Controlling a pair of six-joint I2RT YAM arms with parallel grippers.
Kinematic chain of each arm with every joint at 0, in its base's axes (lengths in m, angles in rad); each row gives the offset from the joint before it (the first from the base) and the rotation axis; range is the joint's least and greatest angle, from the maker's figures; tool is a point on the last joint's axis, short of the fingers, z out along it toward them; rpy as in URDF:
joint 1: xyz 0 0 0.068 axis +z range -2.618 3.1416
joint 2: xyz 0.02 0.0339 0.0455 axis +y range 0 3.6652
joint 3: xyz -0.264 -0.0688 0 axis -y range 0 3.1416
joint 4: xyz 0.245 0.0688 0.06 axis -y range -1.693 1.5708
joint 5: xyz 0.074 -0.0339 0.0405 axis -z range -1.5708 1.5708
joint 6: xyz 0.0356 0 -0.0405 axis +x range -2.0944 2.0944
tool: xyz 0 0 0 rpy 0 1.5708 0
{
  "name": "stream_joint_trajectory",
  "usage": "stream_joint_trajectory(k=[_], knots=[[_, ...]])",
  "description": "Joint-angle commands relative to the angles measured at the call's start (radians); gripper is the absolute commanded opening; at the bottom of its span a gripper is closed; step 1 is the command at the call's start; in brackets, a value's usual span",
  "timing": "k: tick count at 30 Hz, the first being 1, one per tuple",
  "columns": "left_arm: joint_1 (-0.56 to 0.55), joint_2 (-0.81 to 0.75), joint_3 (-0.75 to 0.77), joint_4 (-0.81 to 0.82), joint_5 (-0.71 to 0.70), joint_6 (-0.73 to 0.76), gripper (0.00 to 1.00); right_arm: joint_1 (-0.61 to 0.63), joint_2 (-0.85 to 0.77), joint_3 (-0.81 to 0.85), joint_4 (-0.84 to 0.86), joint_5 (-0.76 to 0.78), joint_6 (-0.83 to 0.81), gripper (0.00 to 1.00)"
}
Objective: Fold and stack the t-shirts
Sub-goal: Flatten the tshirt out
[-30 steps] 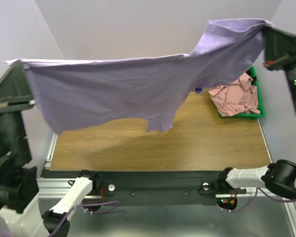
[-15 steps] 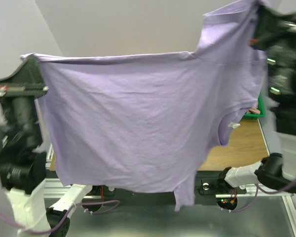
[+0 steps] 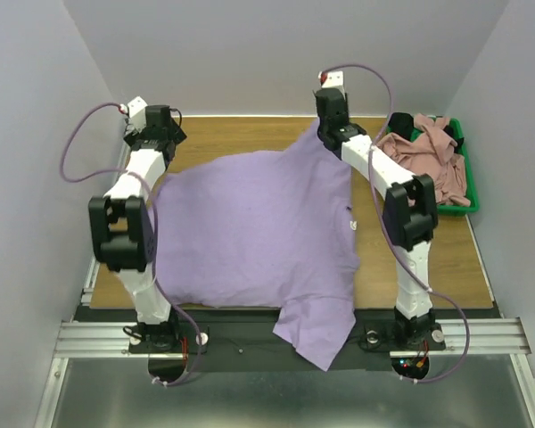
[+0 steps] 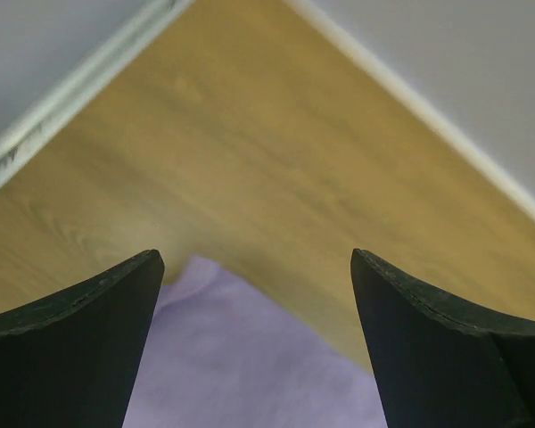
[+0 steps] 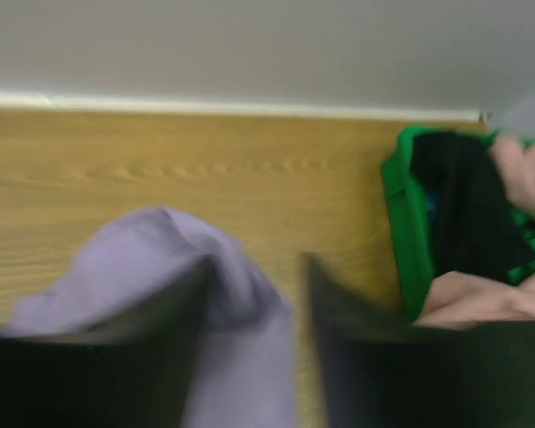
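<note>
The lavender t-shirt lies spread flat on the wooden table, and one lower part hangs over the near edge. My left gripper is at the shirt's far left corner. In the left wrist view that gripper is wide open, with the lavender t-shirt's corner loose below it. My right gripper is at the far right corner. Blurred in its wrist view, the right gripper stands slightly open, with lavender cloth lying slack between the fingers. The pink t-shirt and the black t-shirt are in the bin.
A green bin stands at the far right of the table, close to my right arm. White walls close the table in at the back and on both sides. Bare wood shows along the far edge.
Both arms came down from holding the shirt stretched high in the air to the far side of the table. The shirt now lies flat. The left gripper opened and the right jaws parted.
</note>
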Motion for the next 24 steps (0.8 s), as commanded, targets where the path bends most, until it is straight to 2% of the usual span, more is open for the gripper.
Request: stream_joint_trajectory(k=[1, 3, 6, 10, 11, 17, 20, 24], knots=[[0.050, 0.106, 0.238, -0.145, -0.028, -0.019, 0.99, -0.034, 0.087, 0.122, 0.040, -0.048, 0.065, 0.71], [0.052, 0.138, 0.298, -0.169, -0.017, -0.005, 0.98, -0.034, 0.106, 0.125, 0.033, -0.051, 0.077, 1.00], [0.050, 0.099, 0.257, -0.160, 0.009, -0.018, 0.98, -0.034, 0.023, 0.049, 0.030, -0.095, 0.128, 1.00], [0.049, -0.005, 0.131, -0.123, 0.099, -0.022, 0.99, -0.034, -0.150, -0.126, 0.027, -0.250, 0.214, 1.00], [0.049, -0.054, 0.073, -0.106, 0.112, -0.025, 0.98, -0.034, -0.181, -0.161, 0.024, -0.317, 0.238, 1.00], [0.049, -0.222, -0.136, -0.072, 0.168, -0.038, 0.98, -0.033, -0.414, -0.479, -0.019, -0.495, 0.409, 1.00], [0.049, -0.324, -0.307, -0.055, 0.237, -0.042, 0.98, -0.033, -0.495, -0.624, -0.042, -0.610, 0.487, 1.00], [0.049, -0.496, -0.499, 0.029, 0.256, -0.066, 0.99, -0.034, -0.537, -0.756, -0.041, -0.606, 0.535, 1.00]])
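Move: Out over the far edge, the right hand has the middle of the purple t-shirt some 27 cm back and 27 cm to its left, about 18 cm below; the shirt's white tag is about 25 cm straight back, and the green bin 27 cm to the right and 7 cm back. From the left hand, the shirt's middle lies about 24 cm back and 27 cm right, its far left corner just below, some 3 cm back. Finishing the fling, both hands dip with a slight forward reach, the right by about 12 cm as its fingers open wide and let go of the shirt's far right part, the left already open and empty. Both then rise and draw back over the cloth towards its middle, ending 10 to 14 cm nearer the base and sinking again; the right hand rolls some 30 degrees, left side up, and swings a little counter-clockwise. ##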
